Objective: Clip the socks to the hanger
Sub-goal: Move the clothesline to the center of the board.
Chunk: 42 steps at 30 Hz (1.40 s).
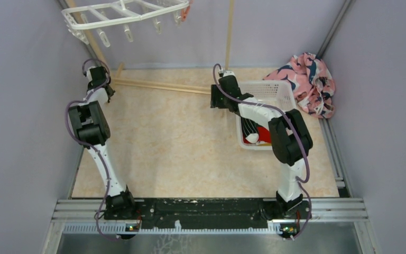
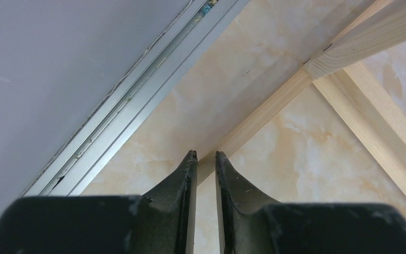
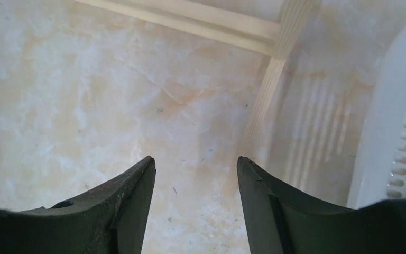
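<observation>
The white hanger (image 1: pixel 121 13) hangs at the back left, its clips dangling. A small red thing (image 1: pixel 186 10) hangs at its right end; I cannot tell what it is. A black striped sock (image 1: pixel 249 127) and a red sock with white trim (image 1: pixel 263 136) lie in the white basket (image 1: pixel 275 90), partly under my right arm. The green sock is out of view. My left gripper (image 1: pixel 96 74) (image 2: pixel 205 154) is below the hanger, its fingers nearly together with nothing between them. My right gripper (image 1: pixel 218 100) (image 3: pixel 195 161) is open and empty, just left of the basket (image 3: pixel 396 106).
The wooden rack's bars (image 1: pixel 158 84) lie across the back of the floor and show in both wrist views (image 2: pixel 264 114) (image 3: pixel 267 90). A pink-and-navy cloth heap (image 1: pixel 306 79) sits at the back right. A metal rail (image 2: pixel 137 100) runs along the left wall.
</observation>
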Tool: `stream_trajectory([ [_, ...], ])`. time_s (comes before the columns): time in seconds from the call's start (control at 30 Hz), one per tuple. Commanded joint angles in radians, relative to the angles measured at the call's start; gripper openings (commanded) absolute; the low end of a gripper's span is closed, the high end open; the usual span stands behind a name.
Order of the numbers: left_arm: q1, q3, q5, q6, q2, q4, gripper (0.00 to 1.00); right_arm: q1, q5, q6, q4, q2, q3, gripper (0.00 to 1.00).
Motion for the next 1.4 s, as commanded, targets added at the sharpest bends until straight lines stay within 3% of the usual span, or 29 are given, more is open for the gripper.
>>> stream_trajectory([
  [0.0,-0.008,-0.017,0.101,-0.070,0.047,-0.127,0.00,0.007,-0.026,-0.002,0.050,-0.063,0.020,0.59],
  [0.07,-0.009,-0.027,0.106,-0.101,0.038,-0.155,0.04,0.013,-0.046,-0.018,0.066,-0.051,0.033,0.59],
  [0.13,-0.026,-0.097,0.148,-0.135,-0.018,-0.119,0.30,0.028,-0.074,-0.044,0.061,0.003,0.101,0.59],
  [0.23,-0.066,-0.284,0.233,-0.131,-0.173,0.073,0.81,0.059,-0.092,-0.096,-0.072,0.157,0.356,0.59],
  [0.3,-0.108,-0.349,0.292,-0.116,-0.259,0.189,0.97,0.070,-0.084,-0.110,-0.147,0.228,0.512,0.59],
  [0.4,-0.193,-0.340,0.254,-0.062,-0.305,0.230,0.99,0.072,-0.085,-0.100,-0.154,0.231,0.519,0.59],
  [0.6,-0.238,-0.140,0.271,-0.243,-0.182,0.074,0.99,0.071,-0.062,-0.066,-0.049,0.076,0.266,0.59],
  [0.8,-0.250,-0.076,0.215,-0.281,-0.112,0.177,0.97,0.073,-0.036,-0.053,-0.003,-0.025,0.100,0.59],
  [1.0,-0.249,0.027,0.168,-0.119,-0.032,0.331,0.99,0.072,-0.014,-0.052,0.000,-0.108,0.003,0.59],
  [1.17,-0.227,0.256,0.144,-0.088,0.137,0.153,0.99,0.072,0.029,-0.072,0.039,-0.181,-0.089,0.59],
  [1.37,-0.219,0.128,0.178,-0.173,0.113,0.084,0.99,0.073,0.086,-0.083,0.077,-0.273,-0.184,0.59],
])
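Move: The left fingers are nearly shut at the near part of the clothesline's left foot, about 1 cm right and 2 cm below. The left post base is roughly 4 cm ahead, 6 right and 3 below; the crossbar's middle is level, some 32 right and 3 below. From the right hand, the right post base is about 4 cm ahead, 3 right and 7 below; the laundry basket's middle is about 7 back, 20 right and 5 below. Left opens off the foot, sweeps about 20 cm right, then forward over the crossbar; right darts forward-left and back. ##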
